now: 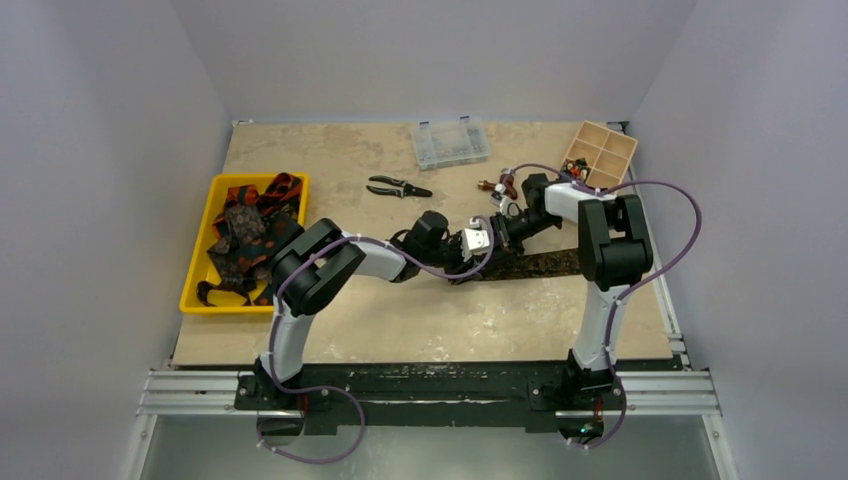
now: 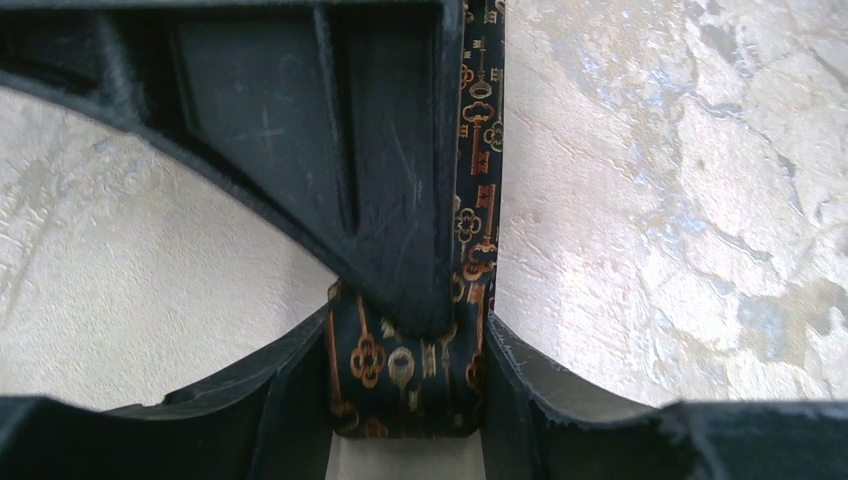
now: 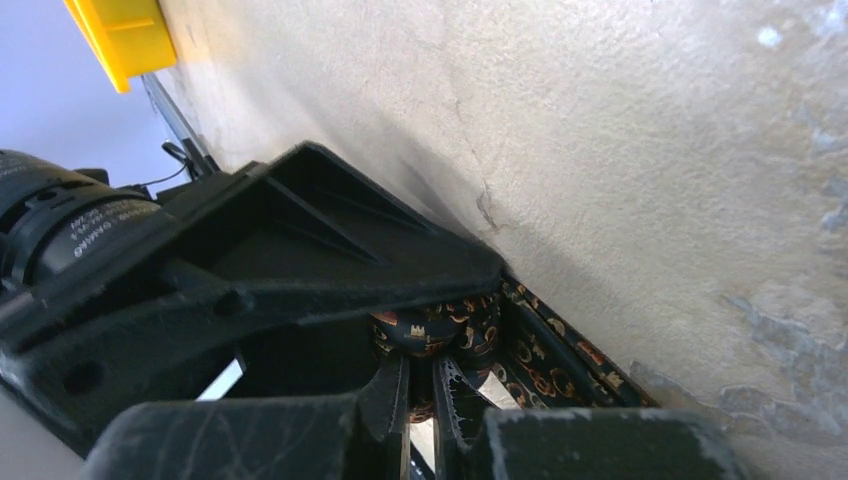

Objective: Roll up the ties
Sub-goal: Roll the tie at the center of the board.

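Observation:
One of the ties (image 1: 535,264), dark with an orange key pattern, lies flat across the table's middle right. Its left end is wound into a small roll (image 2: 400,375). My left gripper (image 1: 472,243) holds that roll, one finger pressed against each side (image 2: 407,325). My right gripper (image 1: 497,232) comes in from the opposite side, and its finger (image 2: 330,130) reaches down onto the roll. In the right wrist view its jaws (image 3: 420,365) are almost together, pinching cloth at the end of the roll (image 3: 430,325). The unrolled strip (image 3: 545,360) runs off to the right. More ties (image 1: 245,235) are heaped in the yellow tray (image 1: 222,306).
Black-handled pliers (image 1: 398,187) lie behind the grippers. A clear plastic box (image 1: 450,142) stands at the back. A wooden compartment box (image 1: 600,155) sits at the back right corner. Grey walls close in the table on three sides.

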Motion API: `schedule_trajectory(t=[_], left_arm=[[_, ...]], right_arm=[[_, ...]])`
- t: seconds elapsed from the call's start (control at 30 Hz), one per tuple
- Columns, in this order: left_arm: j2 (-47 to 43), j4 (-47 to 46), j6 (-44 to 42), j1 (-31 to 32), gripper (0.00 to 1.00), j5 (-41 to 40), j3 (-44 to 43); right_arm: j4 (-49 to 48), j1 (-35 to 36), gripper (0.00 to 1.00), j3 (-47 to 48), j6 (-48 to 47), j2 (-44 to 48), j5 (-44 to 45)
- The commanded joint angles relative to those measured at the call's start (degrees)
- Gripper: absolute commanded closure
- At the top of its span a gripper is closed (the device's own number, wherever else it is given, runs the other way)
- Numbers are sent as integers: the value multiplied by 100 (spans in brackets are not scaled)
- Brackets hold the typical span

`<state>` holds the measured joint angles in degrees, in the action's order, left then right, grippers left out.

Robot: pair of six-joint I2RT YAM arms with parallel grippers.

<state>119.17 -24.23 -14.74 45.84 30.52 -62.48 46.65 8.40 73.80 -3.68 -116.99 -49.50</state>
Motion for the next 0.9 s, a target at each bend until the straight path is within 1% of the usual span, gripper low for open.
schedule_trajectory(t=[0.0,0.17,0.23,0.43,0.53,0.67,0.77,0.87], left_arm=[[158,-44,252,-206,50,337,759],[272,-1272,481,-234,46,762,1009],[362,-1579,601,-234,43,884,967],[606,-2112,753,-188,37,1130,874],[703,-2212,669,-128,36,1184,812],[672,-1985,441,-88,37,1028,708],[450,-1856,172,-56,37,833,825],[35,-1631,-102,-53,35,760,1068]], right_arm=[[-214,-59,100,-321,-407,-278,1662],[-240,-71,100,-426,-452,-194,2202],[-238,-74,100,-468,-467,-167,2372],[-411,-64,100,-483,-239,-248,2774],[-378,-61,100,-173,-88,-428,2811],[-136,-63,100,258,-73,-673,2812],[105,-37,100,400,-237,-822,2771],[300,13,100,402,-454,-910,2722]])
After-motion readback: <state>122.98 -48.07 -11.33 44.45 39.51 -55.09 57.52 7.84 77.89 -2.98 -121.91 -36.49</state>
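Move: The rolled part of the tie sits right at the left hand, its middle roughly 1 cm to the right and level, between the two fingers. From the right hand it is about 1 cm to the left, 1 cm back and 2 cm below the shut fingertips. The unrolled strip's middle lies some 11 cm to the right of the right hand and 3 cm lower. The brown pipe fitting is about 18 cm ahead of that hand, 5 cm right and 2 cm down. With its fingers still shut on the upper cloth of the roll, the right hand carries it over towards the unrolled strip, going about 3.5 cm right, 3 cm down and 2 cm back while tilting some 15 degrees, then stops low over the table. Meanwhile the left hand eases its fingers wider apart so they flank the roll, draws back about 1 cm, shifts briefly left and then right after the roll, and rolls about 12 degrees. ##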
